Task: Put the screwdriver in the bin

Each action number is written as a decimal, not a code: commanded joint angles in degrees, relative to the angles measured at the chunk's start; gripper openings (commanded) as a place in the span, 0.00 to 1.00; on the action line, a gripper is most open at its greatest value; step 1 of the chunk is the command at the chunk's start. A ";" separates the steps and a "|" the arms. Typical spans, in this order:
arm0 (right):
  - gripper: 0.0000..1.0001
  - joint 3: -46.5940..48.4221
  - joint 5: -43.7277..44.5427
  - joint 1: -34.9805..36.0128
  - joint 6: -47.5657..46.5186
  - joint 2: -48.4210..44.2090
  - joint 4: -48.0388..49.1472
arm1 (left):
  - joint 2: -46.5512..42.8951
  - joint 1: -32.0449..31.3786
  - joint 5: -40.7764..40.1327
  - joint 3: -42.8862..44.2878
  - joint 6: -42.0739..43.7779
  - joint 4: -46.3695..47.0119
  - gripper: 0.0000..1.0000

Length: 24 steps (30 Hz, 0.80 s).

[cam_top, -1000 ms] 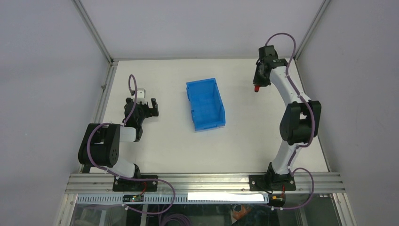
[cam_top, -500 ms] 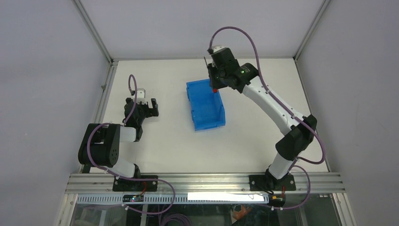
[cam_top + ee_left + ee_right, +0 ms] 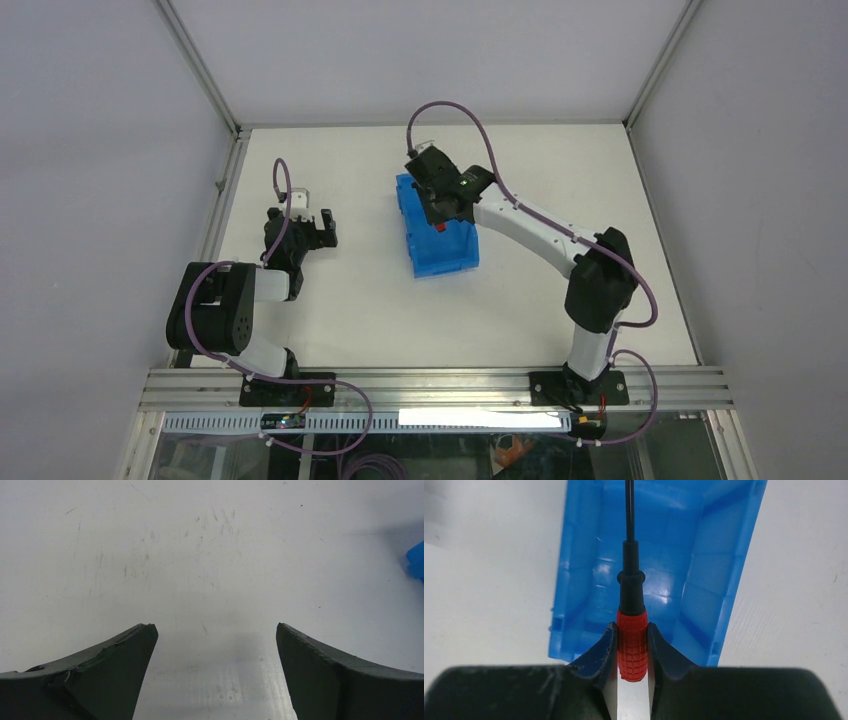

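Note:
The blue bin (image 3: pixel 443 249) stands mid-table, open side up. My right gripper (image 3: pixel 440 222) hangs over its interior, shut on the screwdriver (image 3: pixel 441 226). In the right wrist view the red ribbed handle (image 3: pixel 632 645) is pinched between both fingers, with the black shaft pointing forward over the bin (image 3: pixel 589 580) floor. My right gripper (image 3: pixel 632 632) sits above the bin's interior. My left gripper (image 3: pixel 318 228) rests low over bare table at the left, jaws wide apart and empty; in the left wrist view it (image 3: pixel 215 630) holds nothing.
A metal frame rail (image 3: pixel 225 190) borders the table on the left, and a rail (image 3: pixel 430 385) runs along the near edge by the arm bases. A corner of the bin (image 3: pixel 416 562) shows at the right edge of the left wrist view.
My right arm has swung left from the far right of the table to above the bin, carrying the screwdriver. The left arm has not moved.

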 commanded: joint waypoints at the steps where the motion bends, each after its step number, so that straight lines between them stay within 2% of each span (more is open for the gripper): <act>1: 0.10 -5.35 0.31 0.12 2.63 0.81 5.84 | -1.34 -0.29 0.57 0.15 -0.93 1.50 0.99; 5: 0.11 -8.29 -0.55 0.02 3.41 4.44 6.79 | -1.34 -0.30 0.59 0.15 -0.93 1.50 0.99; 12: 0.21 -10.01 1.26 -0.15 7.63 10.50 7.04 | -1.34 -0.36 0.61 0.15 -0.94 1.53 0.99; 18: 0.48 -9.98 2.38 -0.50 9.65 11.73 5.67 | -1.39 -0.36 0.59 0.15 -0.93 1.54 0.99; 24: 0.57 -4.64 3.98 -0.51 7.36 7.83 2.30 | -1.33 -0.34 0.59 0.15 -0.93 1.50 0.99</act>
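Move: Below the right hand waits the bin, its middle some 6 cm ahead, 1 cm to the right and about 15 cm lower. The screwdriver is already pinched by its red handle, shaft forward, so its middle sits roughly 4 cm ahead of the fingers and 1 cm to the left, near their height. For the idle left hand, the bin's middle is about 32 cm to the right, level with it fore and aft and about 1 cm lower. Sinking almost straight down into the near half of the bin, the right hand carries the held screwdriver about 14 cm lower, drifting slightly back and right while the fingers tip some 15 degrees steeper. Close to the bin floor it slows and stops, and the fingers open to about half, letting go of the red handle. ##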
